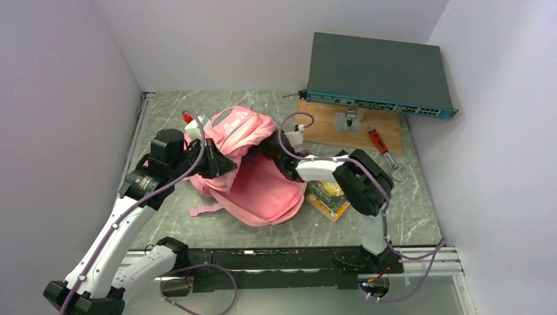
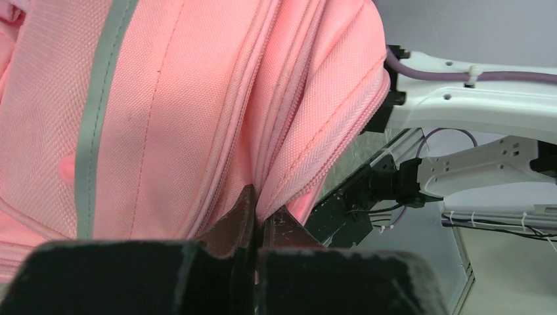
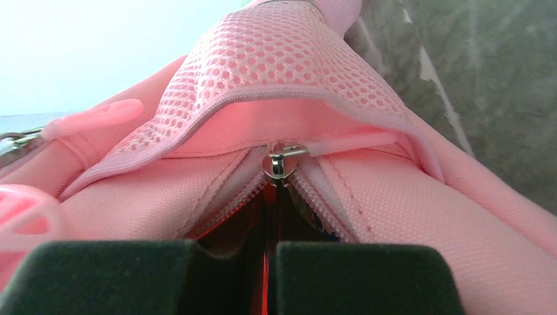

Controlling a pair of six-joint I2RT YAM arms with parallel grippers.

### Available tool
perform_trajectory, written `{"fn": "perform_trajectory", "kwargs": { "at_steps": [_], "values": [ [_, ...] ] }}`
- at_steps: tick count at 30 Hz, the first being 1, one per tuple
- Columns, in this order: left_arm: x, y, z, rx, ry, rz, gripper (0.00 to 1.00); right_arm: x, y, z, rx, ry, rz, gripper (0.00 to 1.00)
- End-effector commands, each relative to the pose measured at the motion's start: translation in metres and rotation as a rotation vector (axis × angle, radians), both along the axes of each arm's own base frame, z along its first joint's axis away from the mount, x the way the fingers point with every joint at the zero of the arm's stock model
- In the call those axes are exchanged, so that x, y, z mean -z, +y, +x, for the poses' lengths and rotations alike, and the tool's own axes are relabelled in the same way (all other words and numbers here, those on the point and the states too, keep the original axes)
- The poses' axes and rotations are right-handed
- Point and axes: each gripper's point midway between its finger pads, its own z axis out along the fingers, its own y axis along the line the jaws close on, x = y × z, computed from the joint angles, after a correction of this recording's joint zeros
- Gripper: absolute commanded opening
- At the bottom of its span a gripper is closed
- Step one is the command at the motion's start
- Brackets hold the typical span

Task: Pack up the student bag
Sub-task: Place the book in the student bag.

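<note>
The student bag (image 1: 266,190), a soft pink backpack, lies in the middle of the table with its top part lifted. My left gripper (image 1: 219,161) is shut on a fold of its pink fabric beside a zip seam (image 2: 263,213); a grey trim strip (image 2: 98,98) runs down the panel. My right gripper (image 1: 274,156) is at the bag's other side, jaws shut (image 3: 272,193) just under the metal zip slider (image 3: 280,161). The zip teeth spread apart toward my fingers. A thin red sliver shows between the jaws, and the pull itself lies in view above them. A mesh pocket (image 3: 276,59) arches above the slider.
A flat colourful packet (image 1: 328,198) lies by the bag's right edge under the right arm. At the back right sit a grey network switch (image 1: 378,73), a wooden board (image 1: 328,128) and an orange-handled wrench (image 1: 383,147). Walls close in on the left, back and right.
</note>
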Motion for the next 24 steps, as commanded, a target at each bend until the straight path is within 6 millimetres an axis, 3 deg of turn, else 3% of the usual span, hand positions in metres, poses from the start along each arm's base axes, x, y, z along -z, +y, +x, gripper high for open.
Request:
{"fn": "perform_trajectory", "kwargs": {
  "at_steps": [1, 4, 6, 12, 15, 19, 24],
  "values": [
    [-0.051, -0.017, -0.009, 0.081, -0.114, -0.146, 0.0, -0.007, 0.011, 0.033, 0.095, -0.074, -0.048, 0.0],
    [-0.05, -0.015, -0.008, 0.073, -0.119, -0.134, 0.0, 0.007, 0.028, 0.035, 0.01, -0.091, -0.112, 0.03],
    [-0.05, -0.013, -0.008, 0.068, -0.12, -0.119, 0.0, 0.013, 0.03, 0.028, -0.046, -0.098, -0.152, 0.14],
    [-0.043, -0.007, -0.004, 0.038, -0.134, -0.084, 0.0, 0.036, 0.032, 0.006, -0.171, -0.096, -0.196, 0.33],
    [-0.042, -0.007, -0.003, 0.037, -0.129, -0.079, 0.0, 0.03, 0.031, 0.0, -0.203, -0.117, -0.193, 0.37],
    [-0.039, -0.007, -0.003, 0.036, -0.125, -0.077, 0.0, 0.02, 0.031, -0.008, -0.277, -0.111, -0.259, 0.52],
    [-0.036, -0.006, -0.004, 0.032, -0.122, -0.068, 0.0, 0.015, 0.023, -0.035, -0.41, -0.138, -0.335, 0.68]
  ]
}}
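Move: The orange book is already in the right hand at the mouth of the bag's pink compartment. Its resting place inside lies about 9 cm ahead of the right hand, 5 cm to its left and 5 cm lower. The blue book already in there stands about 9 cm ahead of that hand, 3 cm left and 5 cm below; the green book on the table is some 10 cm back and 23 cm to the right, 11 cm below. From the left hand, the resting place is roughly 21 cm ahead, 3 cm right and 21 cm down. Push the right hand left and down, slightly forward, about 5 cm in all, deeper into the bag with the orange book. Then open the fingers past half to let go of the book while easing back some 3 cm and up a little, turning the wrist about 15 degrees counter-clockwise with a slight roll. Hold the left gripper still, keeping the bag's zipped rim pinched. ##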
